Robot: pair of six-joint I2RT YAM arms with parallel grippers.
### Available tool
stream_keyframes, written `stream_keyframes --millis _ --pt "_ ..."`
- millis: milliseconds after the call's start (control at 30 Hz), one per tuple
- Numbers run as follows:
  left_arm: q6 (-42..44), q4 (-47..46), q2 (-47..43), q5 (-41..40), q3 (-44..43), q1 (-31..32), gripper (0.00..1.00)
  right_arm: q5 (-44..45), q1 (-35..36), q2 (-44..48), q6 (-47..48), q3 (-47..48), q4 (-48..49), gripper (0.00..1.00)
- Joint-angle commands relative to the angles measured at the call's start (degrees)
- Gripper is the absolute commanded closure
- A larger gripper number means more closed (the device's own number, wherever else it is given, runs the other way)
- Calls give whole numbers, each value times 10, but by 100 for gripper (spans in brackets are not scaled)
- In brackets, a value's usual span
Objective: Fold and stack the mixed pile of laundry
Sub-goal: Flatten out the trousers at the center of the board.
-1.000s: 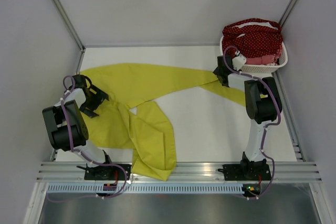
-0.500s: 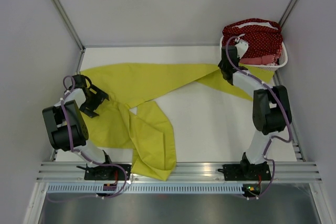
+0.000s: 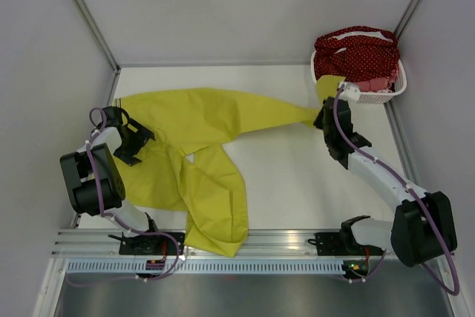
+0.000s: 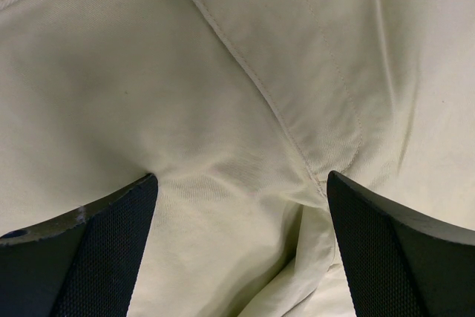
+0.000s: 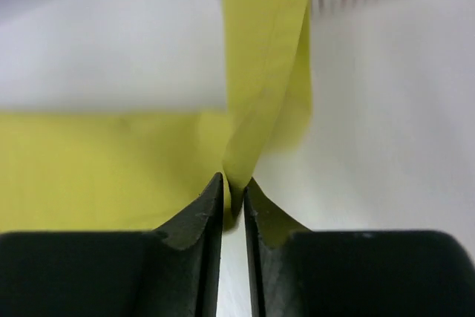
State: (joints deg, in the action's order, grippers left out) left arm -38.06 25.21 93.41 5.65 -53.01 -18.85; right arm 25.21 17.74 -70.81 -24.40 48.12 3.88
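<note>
A long yellow-green garment [image 3: 200, 120] lies spread across the table, bunched toward the near left edge. My right gripper [image 3: 325, 115] [image 5: 234, 183] is shut on a narrow fold of that garment [image 5: 260, 50] at its right end, just in front of the basket. The cloth's tip [image 3: 327, 87] runs up toward the basket. My left gripper [image 3: 138, 141] [image 4: 241, 180] stands wide open, pressed down over the garment's [image 4: 237, 94] left part, with a seam between its fingers. The rest of the laundry pile, with a dark red white-dotted cloth [image 3: 356, 53] and a pink piece [image 3: 369, 82], sits in the basket.
A white perforated basket [image 3: 372, 97] stands at the far right corner of the table. Grey walls and metal frame rails [image 3: 252, 239] border the white tabletop [image 3: 297, 183].
My right gripper has closed on the garment's right end and lifted it in front of the basket, its elbow swinging out right. The left arm has not moved.
</note>
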Motion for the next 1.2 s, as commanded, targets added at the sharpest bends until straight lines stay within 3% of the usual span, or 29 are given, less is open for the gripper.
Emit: stream_keyframes --millis 0,100,133,200,233,400,533,633,867,1167 --pt "9 -4 18 14 24 1 0 -80 10 -1 -105 -94 -134 77" --pt "9 -2 17 11 24 1 0 -44 33 42 -193 -125 -256 62" --pt "8 -2 17 10 24 1 0 -15 34 58 -221 -126 -311 51" --pt "8 -1 18 10 23 1 0 15 33 109 -237 -127 -356 25" --pt "8 -1 19 11 23 1 0 27 34 125 -233 -124 -373 2" --pt "7 -1 19 12 24 1 0 108 33 150 -147 -86 -339 2" --pt "7 -2 23 13 24 1 0 22 33 71 -17 -17 -202 2" --pt "7 -2 26 14 23 1 0 -36 33 -51 71 67 -172 2" --pt "9 -3 28 14 23 1 0 73 28 -343 103 298 -250 2" --pt "9 -4 39 17 20 1 0 92 -7 -462 110 380 -291 2"
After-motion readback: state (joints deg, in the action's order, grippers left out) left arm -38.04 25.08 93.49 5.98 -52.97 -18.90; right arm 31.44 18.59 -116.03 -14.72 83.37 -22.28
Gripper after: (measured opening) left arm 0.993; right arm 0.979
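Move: The right gripper still pinches the end of the trousers' raised leg; the bare board where that end is to go lies about 20 cm straight below. The basket stands some 23 cm farther ahead and 20 cm to the right, and the other leg lies about 22 cm back and 34 cm to the left. From the left gripper, open on the trousers' other side, the landing spot is roughly 60 cm right and 6 cm ahead. Whip the right gripper down about 16 cm and back some 14 cm, opening the fingers wide to let go of the leg end. Then rise a little, swing forward about 22 cm and sink again, open, over the laid leg, fingers steeper and the hand's left side rolled down. Keep the open left gripper resting on the trousers. ##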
